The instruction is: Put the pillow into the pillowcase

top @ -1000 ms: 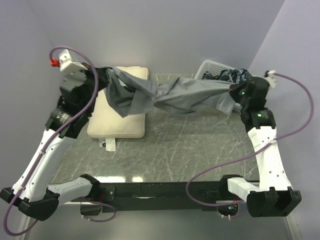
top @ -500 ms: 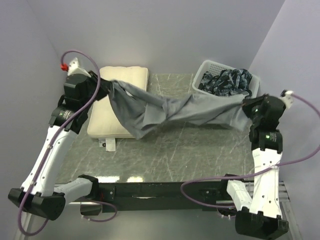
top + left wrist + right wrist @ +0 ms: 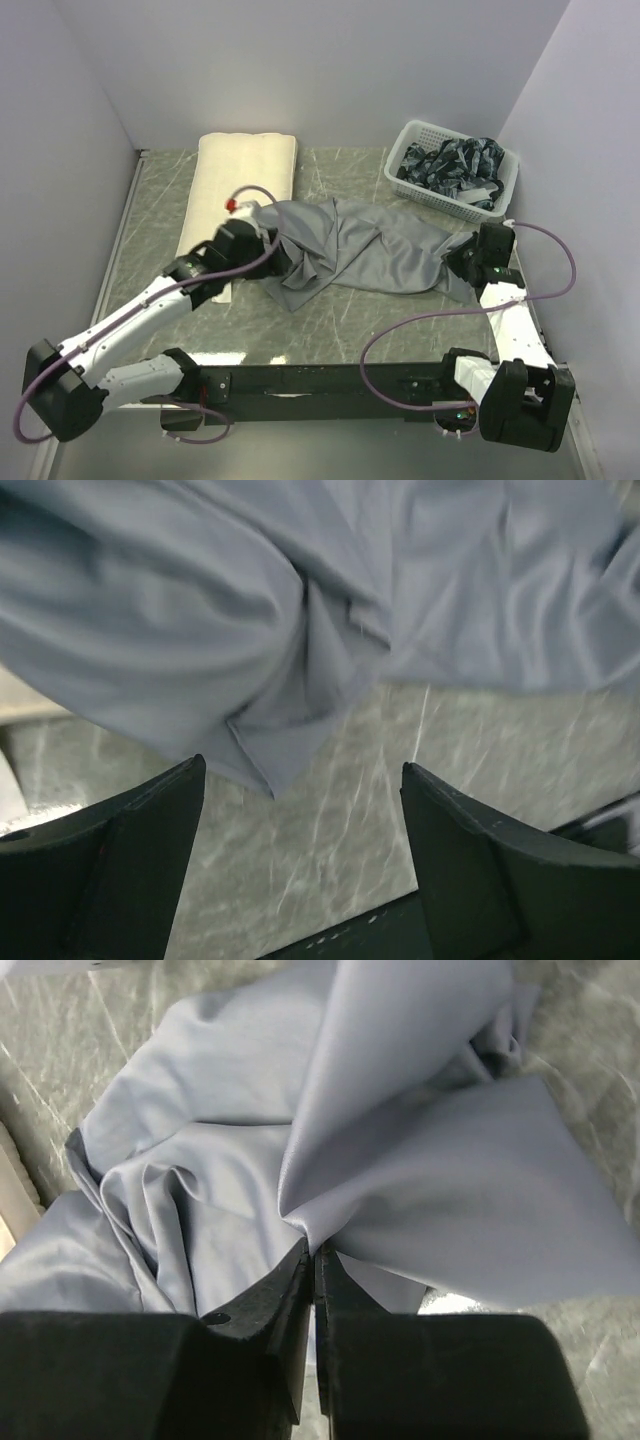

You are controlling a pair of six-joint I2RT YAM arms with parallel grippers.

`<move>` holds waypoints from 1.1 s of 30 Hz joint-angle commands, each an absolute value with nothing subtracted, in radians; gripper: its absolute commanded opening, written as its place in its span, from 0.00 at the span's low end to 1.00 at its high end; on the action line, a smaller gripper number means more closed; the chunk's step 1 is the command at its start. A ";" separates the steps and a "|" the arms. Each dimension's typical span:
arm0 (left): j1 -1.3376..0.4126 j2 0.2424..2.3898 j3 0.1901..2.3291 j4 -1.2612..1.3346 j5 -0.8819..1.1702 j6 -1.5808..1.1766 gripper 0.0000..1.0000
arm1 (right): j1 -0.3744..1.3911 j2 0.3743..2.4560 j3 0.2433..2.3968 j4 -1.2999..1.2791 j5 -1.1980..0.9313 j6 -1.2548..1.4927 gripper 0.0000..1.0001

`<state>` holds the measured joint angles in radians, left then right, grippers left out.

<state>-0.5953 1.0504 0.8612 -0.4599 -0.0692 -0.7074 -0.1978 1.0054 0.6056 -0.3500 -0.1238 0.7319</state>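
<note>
The cream pillow (image 3: 245, 172) lies flat at the back left of the table. The grey pillowcase (image 3: 372, 248) lies crumpled on the table's middle, right of the pillow. My left gripper (image 3: 272, 258) is low at the pillowcase's left end. In the left wrist view it (image 3: 302, 767) is open and empty, with a corner of the pillowcase (image 3: 250, 620) just ahead of the fingers. My right gripper (image 3: 458, 264) is at the pillowcase's right end. In the right wrist view it (image 3: 314, 1250) is shut on a fold of the pillowcase (image 3: 450, 1190).
A white basket (image 3: 412, 134) holding dark patterned clothes (image 3: 452, 160) stands at the back right. Walls close in on the left, back and right. The grey marble table (image 3: 330, 320) shows bare near the front edge.
Both arms have come down from holding the pillowcase stretched in the air; it now lies on the table. My left gripper has let go and moved nearer. The pillow is uncovered.
</note>
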 commanded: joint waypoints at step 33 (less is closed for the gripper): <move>-0.841 1.841 1.229 -0.197 -0.337 -0.856 0.58 | -0.150 1.034 0.623 -0.241 -0.126 0.630 0.13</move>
<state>-0.8352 1.8210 1.1881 -0.2646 -0.2852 -0.7906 -0.1566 1.0309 0.6056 -0.2798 -0.1196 0.6525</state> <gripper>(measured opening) 0.599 0.125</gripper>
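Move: The fold layers at the left end of the grey pillowcase lie ahead and to the left gripper's right, about 7 cm farther out, 13 cm to the right and some 14 cm below it. The pillow's middle is roughly 16 cm ahead of that gripper and 7 cm to its left, 12 cm down; the white tab is 12 cm left and 3 cm back, 15 cm down. From the right gripper, those folds lie about 31 cm left, 2 cm ahead and 7 cm lower. Bring the left gripper down and slightly back, then swing it forward and right, away from the pillow, and finish by sinking onto or close over the pillowcase's folds: about 13 cm right and 12 cm down in all, ending some 6 cm farther out. Roll its left side up some 15 degrees and narrow the open fingers partway. Keep the right gripper pinching its end of the case, nearly still. ##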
